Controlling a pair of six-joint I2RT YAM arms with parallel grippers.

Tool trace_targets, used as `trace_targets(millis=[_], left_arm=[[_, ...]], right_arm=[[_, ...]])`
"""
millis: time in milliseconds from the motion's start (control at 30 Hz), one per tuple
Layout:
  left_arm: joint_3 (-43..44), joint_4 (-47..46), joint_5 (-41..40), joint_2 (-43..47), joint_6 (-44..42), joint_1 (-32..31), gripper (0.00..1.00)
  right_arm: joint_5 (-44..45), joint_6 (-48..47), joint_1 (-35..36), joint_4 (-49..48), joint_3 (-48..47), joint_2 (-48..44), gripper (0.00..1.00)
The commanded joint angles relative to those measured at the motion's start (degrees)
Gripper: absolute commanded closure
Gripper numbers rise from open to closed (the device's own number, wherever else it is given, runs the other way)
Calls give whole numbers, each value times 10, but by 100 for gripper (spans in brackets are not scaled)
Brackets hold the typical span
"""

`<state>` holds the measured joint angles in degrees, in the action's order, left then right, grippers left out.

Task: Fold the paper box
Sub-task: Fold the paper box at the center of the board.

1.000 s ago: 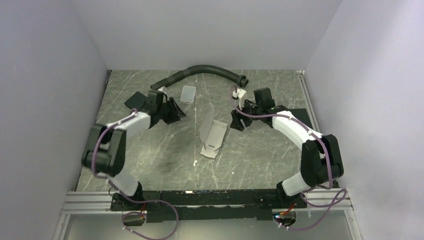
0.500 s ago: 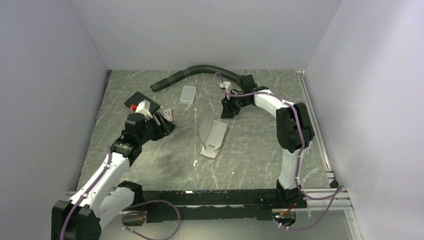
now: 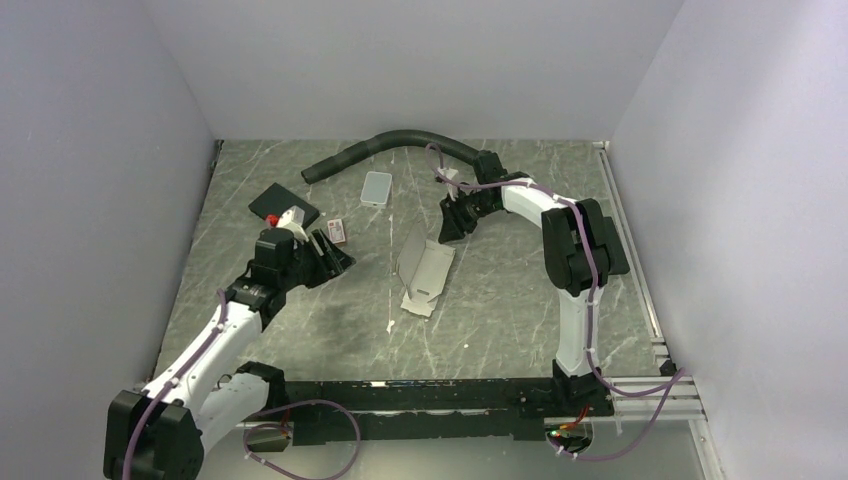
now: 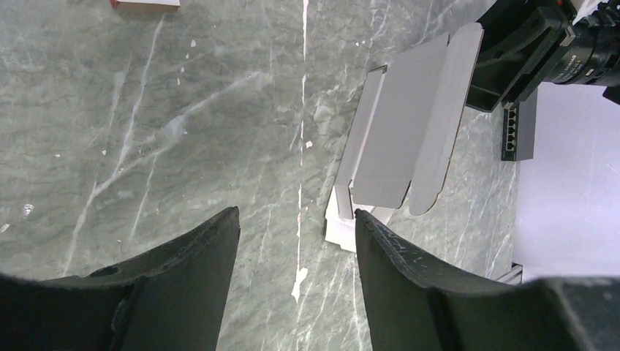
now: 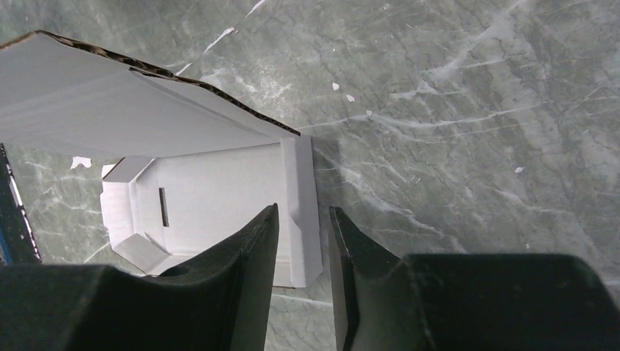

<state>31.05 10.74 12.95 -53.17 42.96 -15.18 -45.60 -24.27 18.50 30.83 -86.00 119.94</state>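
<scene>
The paper box (image 3: 425, 270) lies part-unfolded mid-table, a white creased sheet with one long flap raised. In the left wrist view the paper box (image 4: 409, 139) is ahead and to the right of my left gripper (image 4: 296, 213), which is open over bare table and holds nothing. From above, the left gripper (image 3: 335, 255) is left of the box, a gap apart. My right gripper (image 3: 452, 222) is at the box's far right corner. In its wrist view the right gripper (image 5: 303, 208) has a narrow gap, and the box's side strip (image 5: 300, 212) shows in that gap.
A black hose (image 3: 400, 140) curves along the back. A light grey tile (image 3: 376, 187) lies behind the box. A black pad (image 3: 283, 205) and a small card (image 3: 337, 230) lie near the left arm. A black ported device (image 4: 515, 131) sits by the right wall.
The left arm swung toward the front and its gripper came nearer, jaws wider. The right gripper moved left to the box's far corner and its jaws narrowed. The box stayed put.
</scene>
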Motion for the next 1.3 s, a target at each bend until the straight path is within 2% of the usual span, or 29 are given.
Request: trace_targets(millis=[0,467,600,900,1100,1267], left_arm=[[-8,-32,19,-5,9,2,36],[-12,-42,30,-11,15,2,36],[-12,-41,29,-10,14,2,36],[-11,-40,30,-7,15,2,36],[-10,-39,31,-4,16,2,36],[-6,-33,31,-2,14,2,36]], right_arm=[[-13,4,1,8,-20,3,66],[-8,1,7,17,-16,14,67],[-4,3,8,15,-14,17,75],[19,-1,19,10,-3,14,85],[61,11,28,-11,15,0,93],[83,8,42,-34,48,-28,92]])
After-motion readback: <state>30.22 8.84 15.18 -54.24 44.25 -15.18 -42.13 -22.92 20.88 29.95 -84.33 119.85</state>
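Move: The box's far end wall stands right under my right fingers, about 2 cm below and maybe 1 cm to the left, with one fingertip to each side of it. From my right hand, the box floor's middle lies about 6 cm back and 2 cm left, the upright lid some 5 cm back and 6 cm left, and the near-end flap roughly 14 cm back and 5 cm left. From my left hand, that end wall is about 11 cm ahead, 20 cm to the right and 10 cm lower. I ease my half-open right hand a little over 1 cm down and about 1 cm back, so its fingers straddle the box's far end wall. Partway through I start closing them and pinch the wall near its middle, drifting slightly left as they shut; the wrist barely tilts. ##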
